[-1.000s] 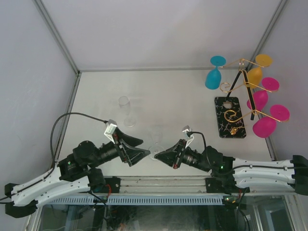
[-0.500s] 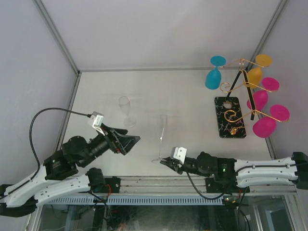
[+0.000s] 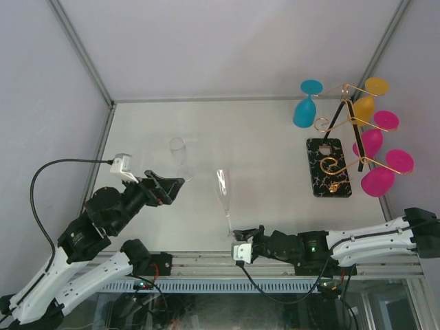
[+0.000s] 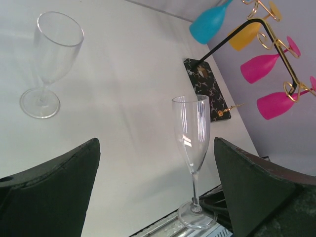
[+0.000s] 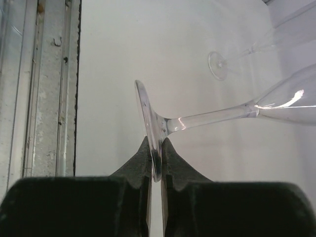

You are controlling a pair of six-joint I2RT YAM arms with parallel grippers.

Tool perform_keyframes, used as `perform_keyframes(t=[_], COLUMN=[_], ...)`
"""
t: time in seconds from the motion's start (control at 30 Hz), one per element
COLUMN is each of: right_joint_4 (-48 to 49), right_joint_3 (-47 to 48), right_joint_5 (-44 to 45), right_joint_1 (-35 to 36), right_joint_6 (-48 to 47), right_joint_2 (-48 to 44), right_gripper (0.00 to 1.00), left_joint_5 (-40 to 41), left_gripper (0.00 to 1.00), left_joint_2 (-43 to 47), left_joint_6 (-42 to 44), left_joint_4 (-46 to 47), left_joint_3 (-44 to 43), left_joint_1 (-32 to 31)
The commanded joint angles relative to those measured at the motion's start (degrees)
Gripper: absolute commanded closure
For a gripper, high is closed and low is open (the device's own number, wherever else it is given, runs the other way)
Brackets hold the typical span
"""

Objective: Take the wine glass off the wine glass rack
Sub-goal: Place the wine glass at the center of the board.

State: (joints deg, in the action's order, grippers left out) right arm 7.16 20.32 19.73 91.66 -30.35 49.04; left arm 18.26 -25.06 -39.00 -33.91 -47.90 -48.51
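Observation:
A clear flute glass (image 3: 222, 187) is held upright above the table's near edge. My right gripper (image 3: 240, 245) is shut on the rim of its foot (image 5: 148, 121), and the stem (image 5: 212, 116) runs away to the right in the right wrist view. My left gripper (image 3: 172, 187) is open and empty, to the left of this glass (image 4: 191, 132) and apart from it. The wine glass rack (image 3: 344, 103), gold wire on a black marbled base (image 3: 328, 167), stands at the far right. It holds a blue glass (image 3: 304, 110), a yellow glass (image 3: 364, 106) and two pink glasses (image 3: 377, 180).
A second clear flute (image 3: 179, 155) stands upright on the table behind my left gripper; it also shows in the left wrist view (image 4: 52, 49). A metal rail (image 3: 227, 265) runs along the near edge. White walls close in the table on three sides.
My left gripper has drawn back left and away from the clear flute. My right gripper has swung towards the near edge, holding the flute's foot, and the flute is now held upright.

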Motion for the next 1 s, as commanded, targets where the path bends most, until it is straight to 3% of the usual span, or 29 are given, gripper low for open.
perform_keyframes(t=[0.0, 0.23, 0.4, 0.7, 0.97], right_joint_4=[3.11, 2.99, 2.66, 3.15, 7.2], right_joint_3=[2.11, 2.13, 2.18, 2.6, 2.62], right_joint_5=[4.73, 6.85, 7.06, 7.12, 7.07], right_joint_1=[1.31, 3.08, 3.44, 6.75, 8.92], right_joint_6=[-7.58, -12.77, -15.35, -19.34, -22.09], right_joint_2=[1.45, 5.88, 8.58, 11.64, 12.58], right_gripper=[1.0, 1.0, 1.0, 1.0, 1.0], left_joint_5=[-9.02, -12.86, -23.27, -41.53, -46.46], left_gripper=[0.0, 0.0, 0.02, 0.03, 0.06], left_joint_2=[0.1, -3.14, -5.96, -13.32, -13.97], left_joint_6=[-1.36, -0.33, 1.12, 8.16, 8.59], left_joint_4=[3.51, 1.59, 7.03, 7.98, 7.17], left_joint_3=[-1.62, -3.6, -3.51, -7.29, -3.97], left_joint_1=[4.93, 9.87, 11.33, 11.27, 11.25])
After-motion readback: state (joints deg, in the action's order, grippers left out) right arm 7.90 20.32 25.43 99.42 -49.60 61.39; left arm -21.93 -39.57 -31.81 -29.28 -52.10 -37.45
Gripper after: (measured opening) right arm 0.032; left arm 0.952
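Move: The wine glass that the right gripper still holds by its foot has its middle about 12 cm to the left gripper's right, some 3 cm back and 11 cm lower. The standing glass is roughly 10 cm ahead of the left gripper, 1 cm to its left and 20 cm below. From the right gripper, the left gripper it offers the glass to is about 10 cm ahead, 14 cm left and 16 cm up. Keep the left gripper wide open and nearly in place at first, then sweep it about 7 cm to the right and slightly back to the wine glass's rim, turning some 30 degrees clockwise. Meanwhile, keep the right fingers shut on the glass's foot, sink about 4 cm and draw slightly back late on, tilting so the rim swings up and left towards the open left fingers. ##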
